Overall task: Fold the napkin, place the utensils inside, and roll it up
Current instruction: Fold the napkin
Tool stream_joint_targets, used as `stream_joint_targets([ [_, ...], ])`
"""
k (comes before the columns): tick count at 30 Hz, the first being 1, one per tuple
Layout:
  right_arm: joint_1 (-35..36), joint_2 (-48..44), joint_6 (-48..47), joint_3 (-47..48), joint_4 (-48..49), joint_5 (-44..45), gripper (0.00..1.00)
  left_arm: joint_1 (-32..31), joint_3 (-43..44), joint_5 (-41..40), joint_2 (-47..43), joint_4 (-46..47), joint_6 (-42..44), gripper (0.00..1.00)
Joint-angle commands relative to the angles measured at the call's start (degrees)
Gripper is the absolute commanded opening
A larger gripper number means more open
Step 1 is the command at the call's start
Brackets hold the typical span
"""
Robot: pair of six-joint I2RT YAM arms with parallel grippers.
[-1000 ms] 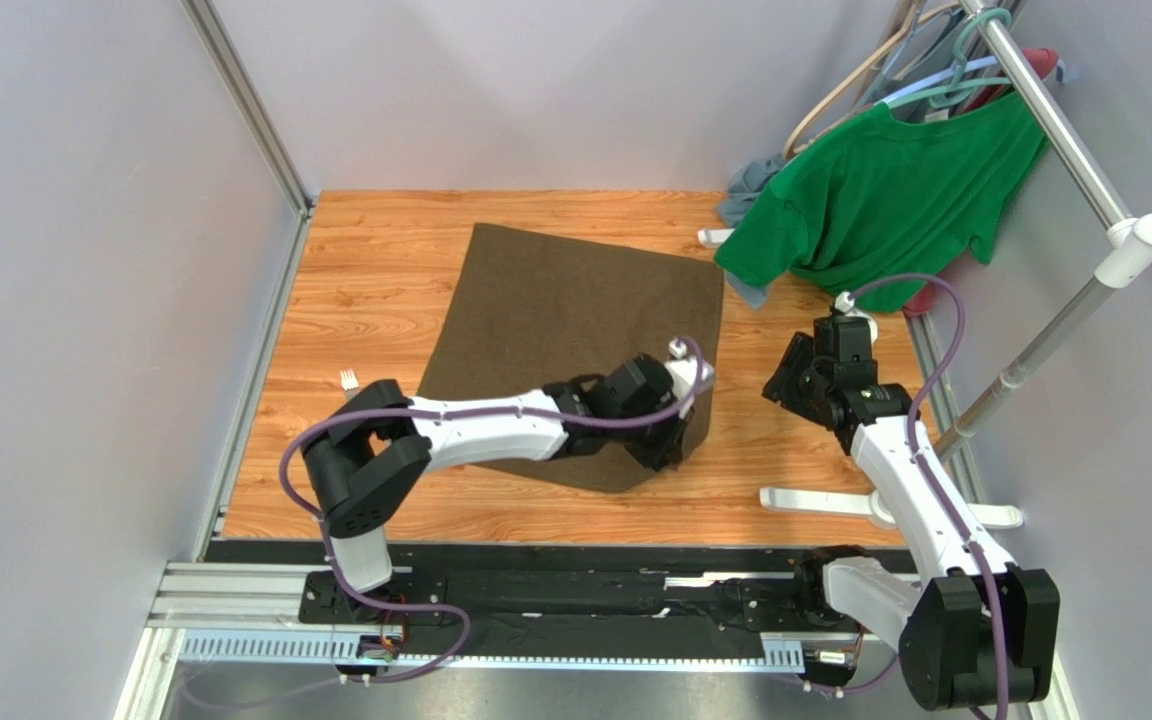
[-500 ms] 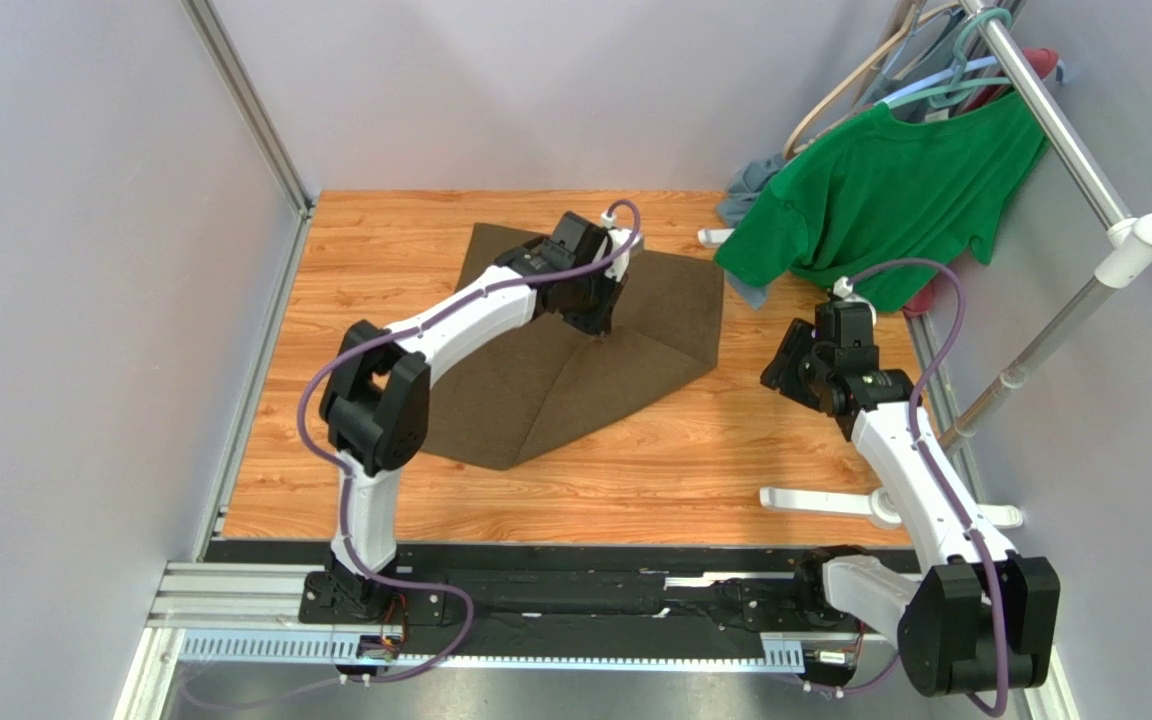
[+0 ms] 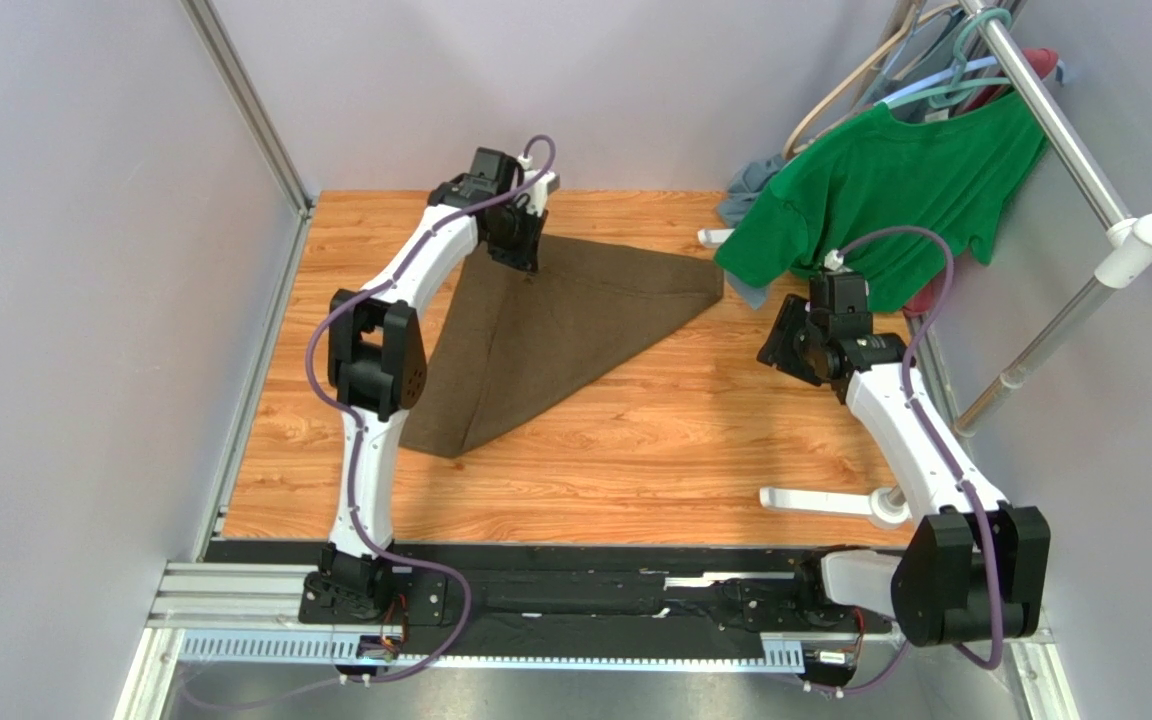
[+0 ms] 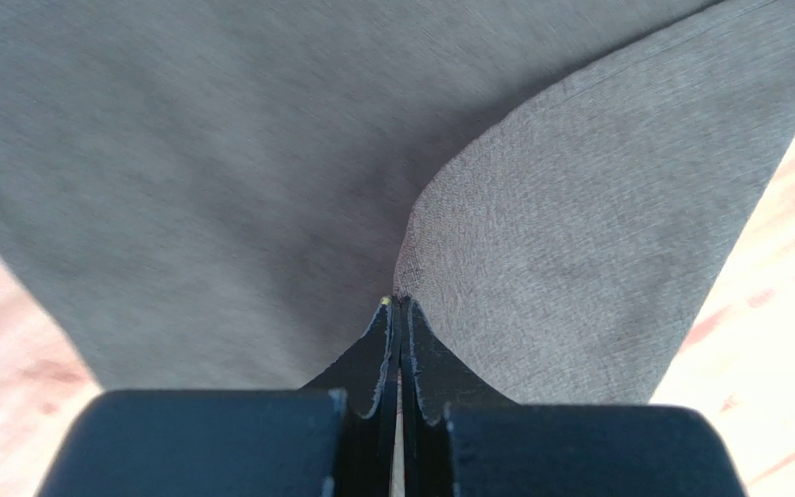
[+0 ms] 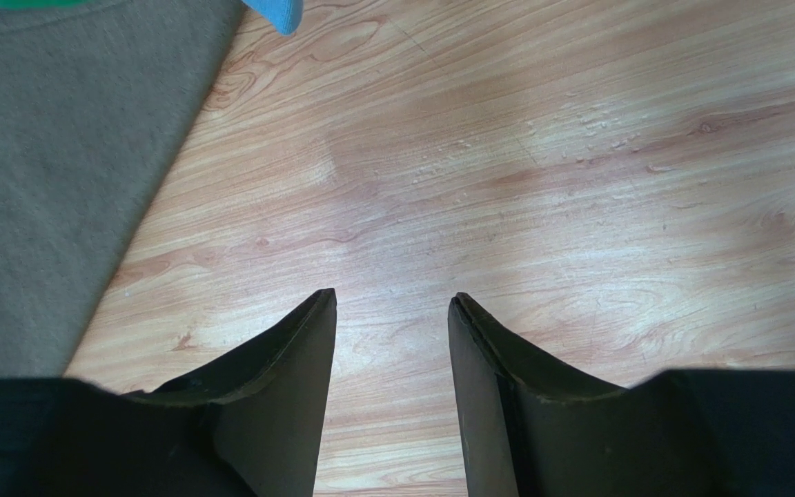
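The dark olive-brown napkin lies on the wooden table folded diagonally into a triangle, with its long fold running from the near left to the far right. My left gripper is at the napkin's far-left corner, shut on the cloth's corner. In the left wrist view the shut fingertips pinch the napkin, and a crease spreads from them. My right gripper hovers open over bare wood to the right of the napkin; its wrist view shows the gripper empty, with the napkin's edge at the left. The utensils are out of view.
A bright green T-shirt hangs from a white clothes rack at the far right, with a grey-blue garment behind it. The rack's white feet lie on the table near the right arm. Grey walls stand on the left and at the back.
My left gripper has carried the napkin's near-right corner up and across to the far left, folding the cloth into a triangle. The right arm has hardly moved.
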Motion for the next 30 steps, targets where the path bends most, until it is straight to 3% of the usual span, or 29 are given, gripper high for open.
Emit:
stream_joint_targets([
  [1, -0.2, 2.2, -1.2, 3.2, 0.4, -0.7, 0.48, 2.0, 9.4, 4.4, 5.1, -4.8, 4.3, 0.00],
  [6, -0.2, 4.1, -0.6, 3.8, 0.9, -0.9, 0.47, 4.8, 15.1, 5.2, 8.9, -5.2, 5.1, 0.00],
  [30, -0.2, 8.7, 0.7, 4.6, 1.2, -0.4, 0.46, 8.9, 17.0, 0.8, 11.3, 10.2, 8.4, 0.00],
])
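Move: The left hand already pinches the napkin's near-right corner, with the far-left corner it is being carried to about 12 cm ahead, 10 cm to the left and some 5 cm below. The napkin's near-left corner lies roughly 28 cm back and 21 cm left; its far-right corner is almost level, 2 cm farther out and about 31 cm to the right. From the idle right hand, the far-left corner is some 25 cm ahead, 50 cm left and 8 cm lower. Keeping its shut fingers on the corner, the left hand carries the napkin's flap forward and left towards the far-left corner, about 9 cm out and 6 cm across, dipping some 2 cm early and climbing back to its starting height while the fingers tip up roughly 10 degrees. The right hand, empty and half open, sinks about 3 cm beside the napkin and stays clear of it. ##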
